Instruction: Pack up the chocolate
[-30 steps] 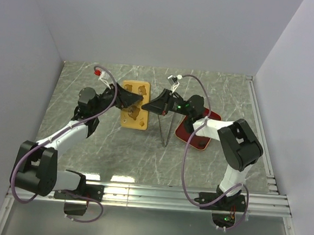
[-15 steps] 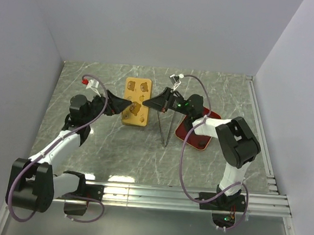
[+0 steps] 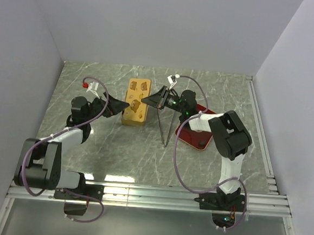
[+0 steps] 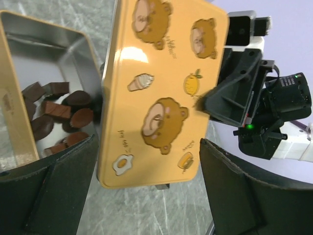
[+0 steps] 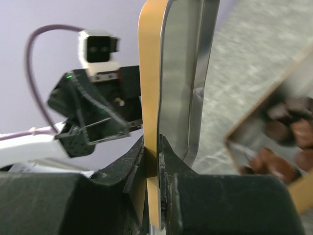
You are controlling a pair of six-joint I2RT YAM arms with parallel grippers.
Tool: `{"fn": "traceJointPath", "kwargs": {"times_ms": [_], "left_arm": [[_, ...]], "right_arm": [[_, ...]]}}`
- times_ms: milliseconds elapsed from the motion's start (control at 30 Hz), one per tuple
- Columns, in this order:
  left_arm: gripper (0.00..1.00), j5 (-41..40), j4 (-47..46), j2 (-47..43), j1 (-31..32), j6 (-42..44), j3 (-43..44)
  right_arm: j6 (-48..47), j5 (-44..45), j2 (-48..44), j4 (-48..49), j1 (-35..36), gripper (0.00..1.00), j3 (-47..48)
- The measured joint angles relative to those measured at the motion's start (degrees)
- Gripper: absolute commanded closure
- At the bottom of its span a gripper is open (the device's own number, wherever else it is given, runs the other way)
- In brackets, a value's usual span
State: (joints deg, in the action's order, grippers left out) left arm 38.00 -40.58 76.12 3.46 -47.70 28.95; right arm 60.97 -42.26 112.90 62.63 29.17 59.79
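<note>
The chocolate [image 4: 58,115] is several dark and reddish-brown chunks lying in the open gold tin [image 4: 73,41]; they also show in the right wrist view [image 5: 283,137]. The tin's lid [image 4: 161,93], printed with bears, stands tilted over the tin. My right gripper [image 5: 157,156] is shut on the lid's [image 5: 151,58] edge; in the top view this gripper [image 3: 146,101] is at the lid's [image 3: 138,94] right side. My left gripper [image 4: 146,196] is open and empty, just left of the tin [image 3: 129,117]. In the top view the lid hides the chocolate.
A red square tray [image 3: 196,134] lies right of the tin, under the right arm. Thin metal tongs [image 3: 166,129] lie between tin and tray. Grey walls enclose the marble table on three sides.
My left gripper has drawn back to the left, away from the tin. My right gripper has moved down with the lid held in it, towards the tin.
</note>
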Motion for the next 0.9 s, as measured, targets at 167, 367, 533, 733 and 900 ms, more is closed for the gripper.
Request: {"fn": "traceJointPath", "kwargs": {"times_ms": [167,367,533,733,900], "left_arm": [[0.12,-1.81,0.11,2.14,-0.07,1.31,0.09],[0.12,-6.23,2.40,2.67,-0.07,4.04,0.59],[0.13,-7.54,2.56,4.63,-0.07,4.90,1.38],[0.13,-9.03,2.43,8.20,0.09,5.29,2.23],[0.13,-9.44,2.49,10.54,0.50,5.38,2.38]], "right_arm": [[-0.42,1.95,3.52,-5.05,-0.72,0.97,1.38],[0.59,2.91,6.54,-6.45,-1.66,0.97,3.17],[0.57,3.34,9.03,-7.23,-2.23,0.97,5.49],[-1.05,4.26,10.29,-14.56,-3.34,0.96,7.04],[-2.60,4.83,10.29,-19.39,-3.98,0.93,8.24]]}}
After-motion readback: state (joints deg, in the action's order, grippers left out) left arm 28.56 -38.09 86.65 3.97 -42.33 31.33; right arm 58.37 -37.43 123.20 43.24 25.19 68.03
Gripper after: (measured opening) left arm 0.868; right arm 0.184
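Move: The right hand still grips the lid by its right edge, the lid's middle about 4 cm to the left at about hand height. The tin of chocolates it is being brought to lies some 6 cm farther out, 5 cm left and 16 cm below; the tongs lie about 4 cm ahead, 8 cm right. From the open left hand the lid stands about 2 cm ahead and 7 cm right, roughly level, the tin about 7 cm ahead, 6 cm right and 14 cm lower. Down and forward goes the right hand, keeping its pinch on the lid and lowering it about 10 cm towards the tin while reaching some 6 cm out, its wrist tipping the lid's far and left sides downward by some 20 degrees. The left hand, fingers still wide open, sinks about 6 cm alongside and eases forward and slightly left. ##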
